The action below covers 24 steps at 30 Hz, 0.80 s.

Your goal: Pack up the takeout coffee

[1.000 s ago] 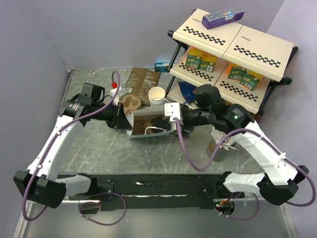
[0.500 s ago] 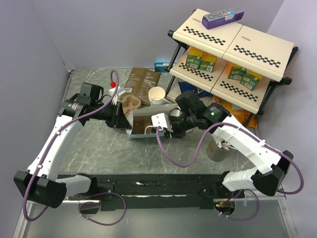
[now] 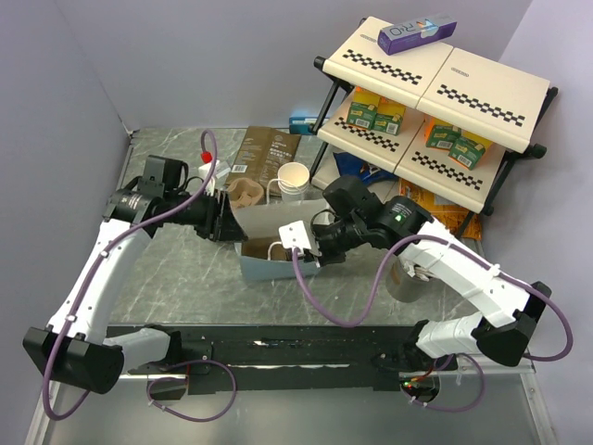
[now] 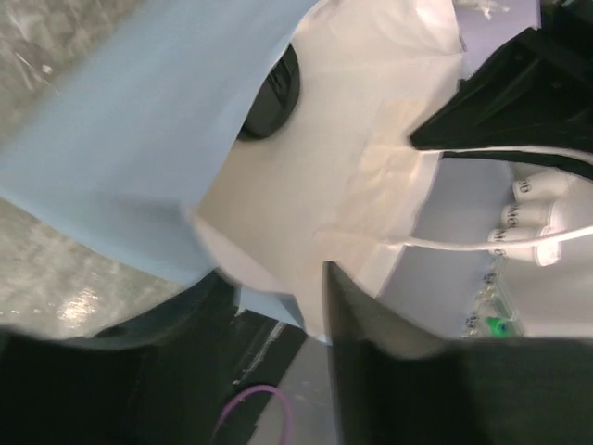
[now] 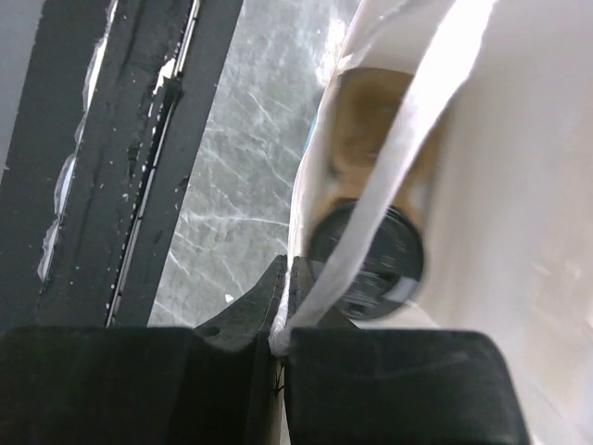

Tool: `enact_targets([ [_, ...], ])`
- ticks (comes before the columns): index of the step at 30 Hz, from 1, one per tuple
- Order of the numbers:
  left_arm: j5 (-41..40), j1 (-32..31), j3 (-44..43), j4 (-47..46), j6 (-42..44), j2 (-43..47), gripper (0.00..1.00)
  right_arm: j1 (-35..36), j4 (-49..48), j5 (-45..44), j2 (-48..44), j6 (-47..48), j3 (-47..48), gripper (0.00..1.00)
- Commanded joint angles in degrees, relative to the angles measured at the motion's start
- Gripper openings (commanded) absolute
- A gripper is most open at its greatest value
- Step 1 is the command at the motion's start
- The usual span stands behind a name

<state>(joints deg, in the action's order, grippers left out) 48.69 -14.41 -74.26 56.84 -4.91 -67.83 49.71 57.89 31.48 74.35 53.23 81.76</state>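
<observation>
A light blue paper bag (image 3: 269,232) with a white inside is between my arms. In it sits the takeout coffee, of which only the round black lid (image 5: 366,262) (image 4: 273,88) shows, with something tan behind it. My right gripper (image 5: 289,301) (image 3: 310,243) is shut on the bag's near rim, where the white handle (image 5: 408,158) starts. My left gripper (image 4: 278,315) (image 3: 225,218) is at the bag's left edge. Its jaws stand apart with the bag's edge between them. A lidless white paper cup (image 3: 293,176) stands behind the bag.
A dark brown coffee pouch (image 3: 264,153) and a brown pulp carrier (image 3: 246,195) lie behind the bag. A checkered rack (image 3: 435,93) with green cartons fills the back right, a purple box (image 3: 417,34) on top. A grey cup (image 3: 406,278) stands under my right arm.
My right gripper moved left to the bag's near rim and shut on it. The bag stayed open. My left jaws opened.
</observation>
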Motion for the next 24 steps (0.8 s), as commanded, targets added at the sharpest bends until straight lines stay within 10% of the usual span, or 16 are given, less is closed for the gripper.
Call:
enact_targets([
  [1, -0.96, 0.79, -1.41, -1.55, 1.04, 2.18, 0.61, 1.7, 1.79, 2.44, -2.28, 0.38, 4.63, 0.0],
  [8, -4.56, 1.76, -4.93, -1.82, 4.02, 1.65, 0.93, 2.93, 2.23, 2.27, -2.71, 0.12, 3.68, 0.0],
  [24, -9.66, 2.37, -16.09, -2.61, 9.65, -2.83, 0.98, 3.2, -8.66, -4.94, -6.23, -0.33, 1.39, 0.0],
])
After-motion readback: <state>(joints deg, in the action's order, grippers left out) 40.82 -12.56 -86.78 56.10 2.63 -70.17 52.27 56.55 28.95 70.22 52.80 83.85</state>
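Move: The left gripper, half open, is at the left rim of the takeout bag, whose middle lies about 14 cm to its right, 1 cm back and 8 cm down; the cup carrier is some 12 cm ahead and 5 cm right, and the stacked cups 15 cm ahead and 17 cm right. For the right gripper, shut on the near rim, the bag's middle is about 5 cm left, 3 cm ahead and 9 cm below. Open the left gripper the rest of the way to free the bag's left rim, easing slightly left, then lift it about 5 cm while reaching as far forward, towards the cup carrier, rolling the wrist nearly 20 degrees. Keep the right gripper pinched on the near rim; draw it back a little, then raise it to nearly 4 cm higher. ##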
